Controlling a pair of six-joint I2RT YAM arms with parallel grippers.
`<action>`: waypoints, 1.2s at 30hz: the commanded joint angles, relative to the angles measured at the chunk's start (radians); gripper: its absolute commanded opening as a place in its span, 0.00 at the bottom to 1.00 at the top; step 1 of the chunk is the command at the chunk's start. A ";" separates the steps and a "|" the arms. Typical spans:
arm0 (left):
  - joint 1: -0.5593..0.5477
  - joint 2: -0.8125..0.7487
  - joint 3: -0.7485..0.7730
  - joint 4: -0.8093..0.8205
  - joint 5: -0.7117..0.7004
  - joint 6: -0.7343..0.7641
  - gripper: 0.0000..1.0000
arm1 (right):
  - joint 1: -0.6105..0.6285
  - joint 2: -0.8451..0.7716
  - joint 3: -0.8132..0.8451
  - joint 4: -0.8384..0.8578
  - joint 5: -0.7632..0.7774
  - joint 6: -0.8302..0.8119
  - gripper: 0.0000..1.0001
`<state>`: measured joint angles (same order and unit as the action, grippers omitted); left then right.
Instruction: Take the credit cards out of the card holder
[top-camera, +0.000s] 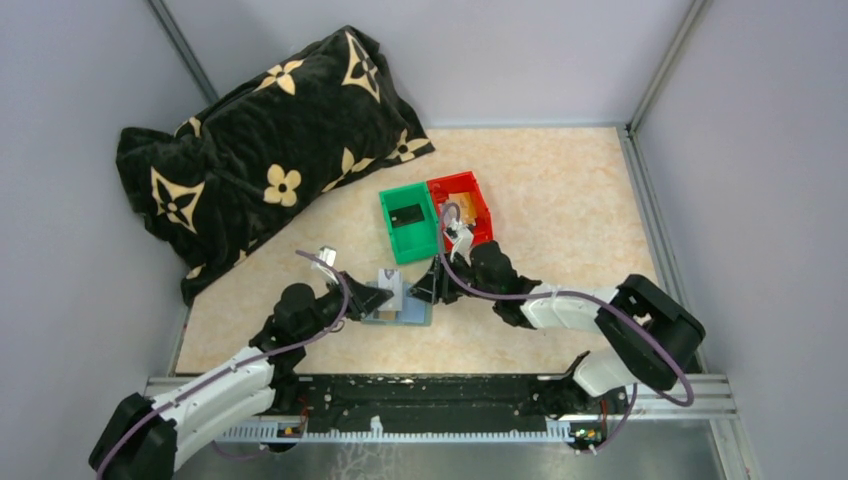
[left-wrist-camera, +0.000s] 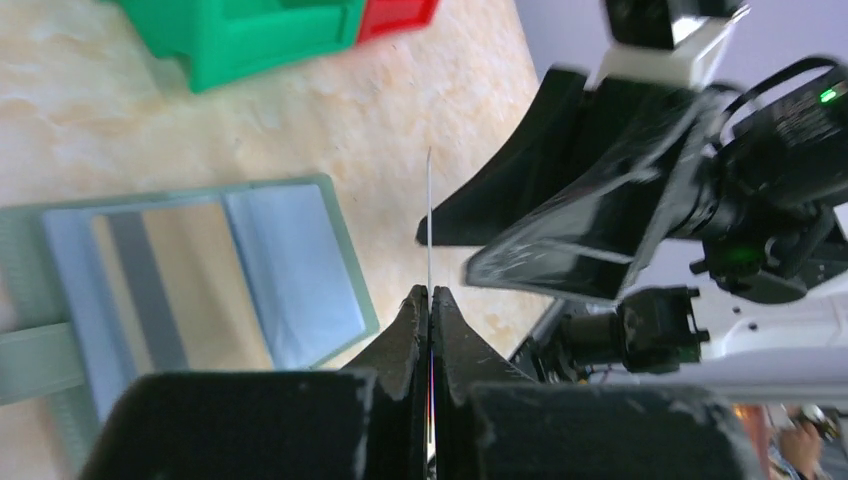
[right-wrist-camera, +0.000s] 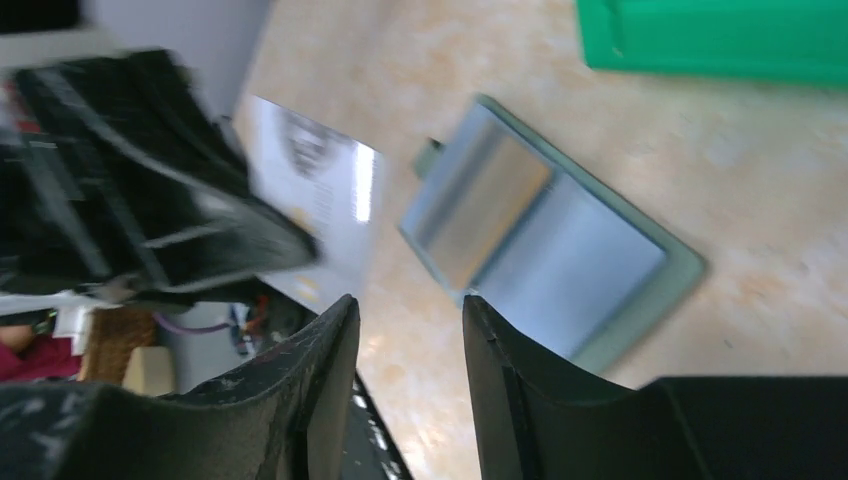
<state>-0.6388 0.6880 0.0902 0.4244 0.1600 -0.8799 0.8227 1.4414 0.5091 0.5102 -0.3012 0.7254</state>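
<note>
The card holder (top-camera: 412, 314) lies open and flat on the table, sage green with blue-grey pockets (left-wrist-camera: 290, 270) (right-wrist-camera: 590, 270). A gold credit card (left-wrist-camera: 150, 285) (right-wrist-camera: 480, 205) sits in one pocket. My left gripper (left-wrist-camera: 430, 292) (top-camera: 383, 297) is shut on a second credit card (left-wrist-camera: 430, 220), edge-on in the left wrist view and silvery in the right wrist view (right-wrist-camera: 325, 210), held with its face turned up above the holder's back edge. My right gripper (right-wrist-camera: 408, 305) (top-camera: 432, 285) is open just right of that card, with nothing between its fingers.
A green bin (top-camera: 408, 222) with a dark flat item inside and a red bin (top-camera: 462, 205) with a tan item stand side by side just behind the holder. A black flower-patterned cushion (top-camera: 260, 150) fills the back left. Grey walls close in both sides.
</note>
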 joint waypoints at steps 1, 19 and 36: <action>0.004 0.092 -0.038 0.289 0.190 -0.057 0.00 | 0.014 -0.077 -0.004 0.228 -0.128 0.069 0.44; 0.005 0.109 -0.050 0.415 0.207 -0.065 0.37 | 0.031 -0.085 0.029 0.245 -0.148 0.095 0.00; 0.006 -0.034 0.032 -0.091 0.079 0.145 0.86 | -0.389 0.137 0.871 -1.005 0.101 -0.576 0.00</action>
<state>-0.6327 0.6445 0.1215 0.3824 0.2543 -0.7696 0.4259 1.4502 1.1973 -0.1719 -0.3401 0.3580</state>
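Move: For my half-open right hand, the credit card lies about 6 cm to the left, 1 cm ahead and 3 cm above. The red box is some 16 cm ahead and 9 cm to the right, the green box 14 cm ahead and 2 cm left, both about 6 cm below; the card holder is 3 cm back, 5 cm left and 8 cm below. From my left hand, already pinching that card, the right gripper is about 6 cm to the right, level front to back and nearly level in height. I draw my left hand right and back about 3 cm and lift it 3 cm, holding out the credit card, while my right hand rises some 7 cm, shifts a little left and back, and pinches it. Only then does my left hand open and let go. My right hand sweeps forward about 19 cm, rightward and up, to above the red box, turning clockwise. ##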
